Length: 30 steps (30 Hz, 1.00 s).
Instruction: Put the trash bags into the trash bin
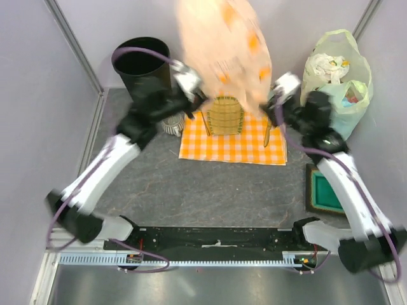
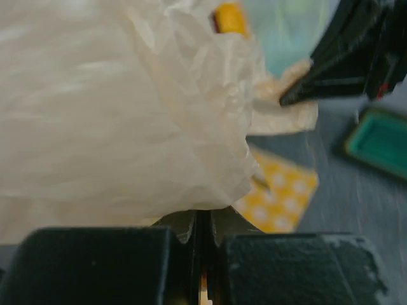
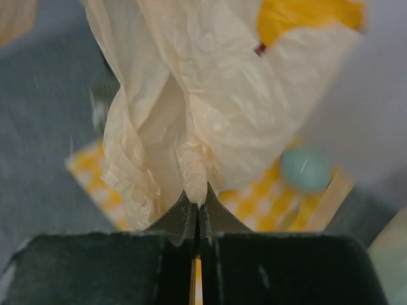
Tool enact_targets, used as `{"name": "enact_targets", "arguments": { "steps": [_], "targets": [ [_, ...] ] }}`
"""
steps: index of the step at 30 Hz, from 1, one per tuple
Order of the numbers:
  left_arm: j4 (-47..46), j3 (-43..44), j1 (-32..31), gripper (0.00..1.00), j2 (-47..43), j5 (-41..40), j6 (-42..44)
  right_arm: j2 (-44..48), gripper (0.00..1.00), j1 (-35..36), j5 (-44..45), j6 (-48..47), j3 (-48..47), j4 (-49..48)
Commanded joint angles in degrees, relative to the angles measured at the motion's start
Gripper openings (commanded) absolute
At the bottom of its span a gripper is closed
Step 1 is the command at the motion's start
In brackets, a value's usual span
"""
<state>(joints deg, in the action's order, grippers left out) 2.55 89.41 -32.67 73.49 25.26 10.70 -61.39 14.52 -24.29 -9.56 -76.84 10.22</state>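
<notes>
The trash bag [image 1: 219,44], pale peach-orange and crinkly with orange-yellow patches printed on it, hangs blurred in the air above the back of the table, stretched between both grippers. My left gripper [image 1: 196,96] is shut on its left edge; in the left wrist view the film [image 2: 114,114] bunches right at the closed tips [image 2: 203,216]. My right gripper [image 1: 272,101] is shut on a twisted fold of the bag [image 3: 203,95] at its tips [image 3: 198,202]. The black round trash bin [image 1: 143,63] stands at the back left, left of the bag and just behind the left arm.
A pale green bag [image 1: 337,76] full of rubbish sits at the back right. An orange checked cloth [image 1: 232,145] with a woven holder [image 1: 224,115] lies under the raised bag. A small grey mug [image 1: 170,124] stands beside the cloth, and a teal tray [image 1: 325,190] lies at the right.
</notes>
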Motion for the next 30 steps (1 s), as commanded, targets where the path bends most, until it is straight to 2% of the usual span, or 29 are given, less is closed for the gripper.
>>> {"name": "enact_targets", "arguments": {
  "steps": [1,3,5,6,7,9,12,15,16,18,19,20,22,26,30],
  "targets": [
    [33.90,-18.90,-0.03,0.02,17.63,1.89,8.89,-7.35,0.00,0.33,5.24,-11.17,16.10,24.04],
    [37.18,-18.83,0.76,0.02,17.04,3.21,7.41,-6.65,0.00,0.24,3.38,-9.70,11.75,26.69],
    [34.92,-14.02,2.77,0.02,13.44,8.98,3.83,-6.29,0.00,-0.81,2.41,-6.62,6.29,26.00],
    [33.94,-11.39,3.22,0.02,12.56,10.33,2.41,-6.73,0.00,-1.42,1.89,-4.09,-0.52,24.17],
    [33.41,-5.18,3.31,0.02,12.64,10.69,0.92,-8.47,0.00,-2.99,-0.64,-0.32,-4.16,23.36],
    [33.92,0.92,3.66,0.06,13.78,12.27,0.81,-10.24,0.00,-3.36,-0.84,3.05,-12.93,21.26],
    [33.93,7.96,5.24,0.11,14.92,15.52,1.87,-11.30,0.00,-3.45,-0.58,6.48,-17.19,17.84],
    [32.53,9.03,7.87,0.25,14.40,18.86,1.87,-10.69,0.00,-3.45,-0.23,9.03,-17.12,14.41],
    [31.83,9.03,9.71,0.39,14.05,20.43,1.26,-10.51,0.00,-3.54,0.29,9.30,-17.03,13.96],
    [30.25,9.47,11.56,0.55,13.17,20.97,0.64,-10.16,0.00,-3.54,1.88,9.39,-16.77,13.43],
    [30.24,10.08,13.83,0.68,13.08,21.76,0.46,-10.07,0.00,-3.45,2.32,9.47,-16.59,13.42],
    [30.24,10.87,14.99,0.75,13.25,22.03,0.46,-9.90,0.00,-3.54,3.02,9.39,-16.42,13.42],
    [29.02,12.89,19.19,0.82,13.52,22.73,-0.15,-9.54,0.00,-3.45,3.37,9.39,-15.97,13.07],
    [22.87,13.16,27.11,0.84,12.82,26.95,-3.05,-9.54,0.00,-3.45,4.61,11.23,-15.01,13.33],
    [19.52,13.51,31.60,0.86,12.90,25.99,-1.57,-9.54,0.00,-3.54,5.05,13.34,-13.26,13.33]
  ]
}}
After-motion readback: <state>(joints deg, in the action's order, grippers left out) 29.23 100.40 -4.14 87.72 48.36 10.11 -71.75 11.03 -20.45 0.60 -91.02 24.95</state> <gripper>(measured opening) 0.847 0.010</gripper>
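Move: Both shut hands still pinch the bag, high over the table. From the left hand the trash bin is about 27 cm ahead, 22 cm left and 36 cm lower; the mug is some 14 cm ahead and 13 cm left, and the plate 18 cm ahead and 8 cm right, both nearly 50 cm down. The plate lies some 16 cm ahead of the right hand, 14 cm left and 45 cm below, the bowl about 24 cm straight ahead and 42 cm below. Sharply down together, the left hand about 43 cm and the right about 31, fingers tipping down, then both swing back up with the bag. On the rise the left fingers open wide and let go of the bag, and that hand swings left and forward towards the trash bin, staying clear above the mug; the right climbs nearly to its old height, keeping its pinch. ##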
